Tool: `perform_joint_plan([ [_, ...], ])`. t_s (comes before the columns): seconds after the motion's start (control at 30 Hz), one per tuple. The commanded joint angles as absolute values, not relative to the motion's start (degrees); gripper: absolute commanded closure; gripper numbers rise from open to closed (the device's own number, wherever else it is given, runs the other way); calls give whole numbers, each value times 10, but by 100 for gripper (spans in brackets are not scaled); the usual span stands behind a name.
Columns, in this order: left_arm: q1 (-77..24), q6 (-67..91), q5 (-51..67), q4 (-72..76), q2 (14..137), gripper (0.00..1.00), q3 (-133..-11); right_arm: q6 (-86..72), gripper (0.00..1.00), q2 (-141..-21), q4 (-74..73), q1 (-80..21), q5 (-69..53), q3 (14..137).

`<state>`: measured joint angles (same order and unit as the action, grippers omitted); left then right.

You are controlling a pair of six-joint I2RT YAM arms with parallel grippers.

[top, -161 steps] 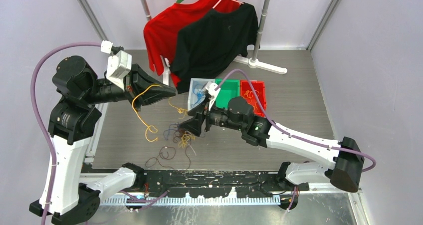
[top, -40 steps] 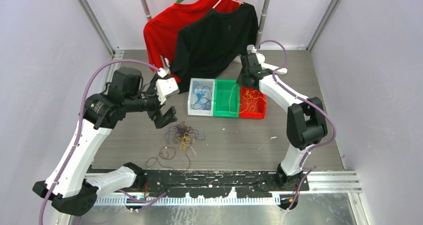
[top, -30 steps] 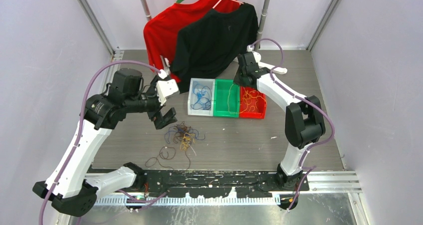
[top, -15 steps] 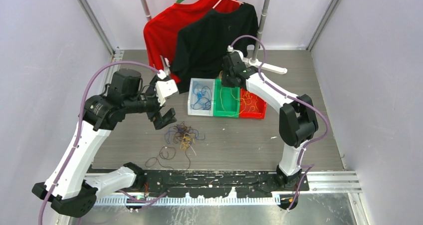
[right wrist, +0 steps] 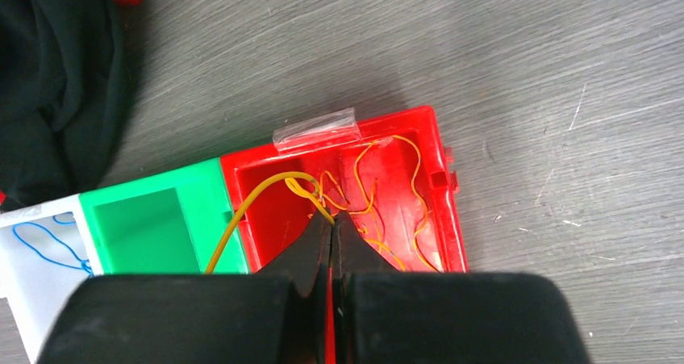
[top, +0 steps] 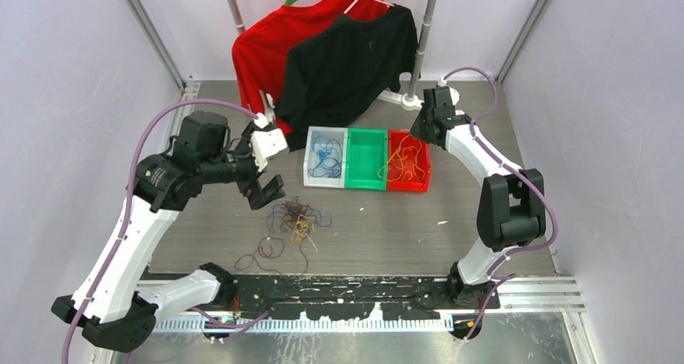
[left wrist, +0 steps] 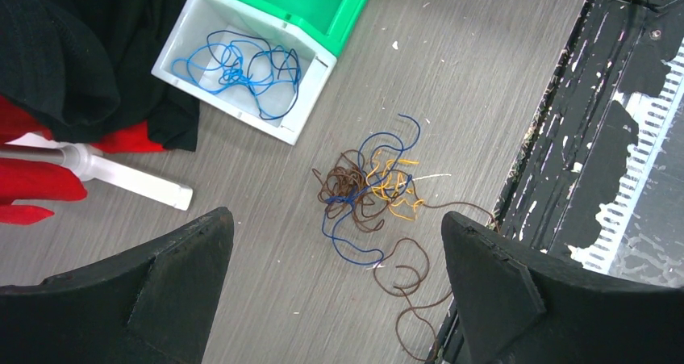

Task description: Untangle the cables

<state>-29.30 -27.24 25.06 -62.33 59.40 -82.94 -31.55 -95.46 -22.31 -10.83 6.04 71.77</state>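
A tangle of blue, brown and yellow-orange cables (top: 296, 218) (left wrist: 367, 190) lies on the grey table, with a loose brown cable (top: 264, 254) trailing toward the near edge. My left gripper (top: 265, 191) (left wrist: 335, 221) hovers wide open above and just left of the tangle, holding nothing. My right gripper (top: 419, 130) (right wrist: 331, 219) is over the red bin (top: 425, 170) (right wrist: 442, 194), shut on a yellow cable (right wrist: 258, 190) that arcs left toward the green bin (right wrist: 145, 227). More yellow-orange cables (right wrist: 379, 186) lie in the red bin.
A white bin (top: 310, 164) (left wrist: 310, 110) holds blue cables (left wrist: 242, 61), next to the green bin (top: 367, 158). Red and black shirts (top: 347, 53) hang on a rack behind the bins; its white foot (top: 431, 106) (left wrist: 121, 178) rests on the table. A black rail (top: 339, 287) runs along the near edge.
The right arm has swung from above the green bin to the right, over the red bin, still pinching the yellow cable. The left arm has stayed in place.
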Motion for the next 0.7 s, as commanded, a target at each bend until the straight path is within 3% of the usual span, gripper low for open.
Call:
perform_joint_plan([
  [0.0,-296,-267,259,-593,595,1,-841,-300,99,-944,-213,-117,82,722],
  [0.17,-296,-269,257,-600,595,0,-847,-314,99,-982,-216,-118,79,723],
  [0.4,-296,-273,255,-602,593,0,-844,-306,55,-982,-251,-118,81,750],
  [0.67,-296,-277,253,-605,594,1,-847,-273,40,-934,-318,-118,58,780],
])
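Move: The red bin's middle lies about 5 cm back and 3 cm to the left of my right hand, roughly 10 cm below it; that hand already has a yellow cable in its shut fingers. The green bin is some 14 cm left and 5 cm back, and the white bin with the blue cables about 25 cm left, also 5 cm back. From my left hand the red bin lies about 20 cm ahead, 31 cm right and 28 cm lower. I lower my right hand about 4 cm towards the red bin and open the fingers on the way down, letting go of the yellow cable. It eases back about 1 cm as the fingers tip some 5 to 10 degrees more steeply downwards; then I lift it again by about 2 cm, still opening to a bit over half. ##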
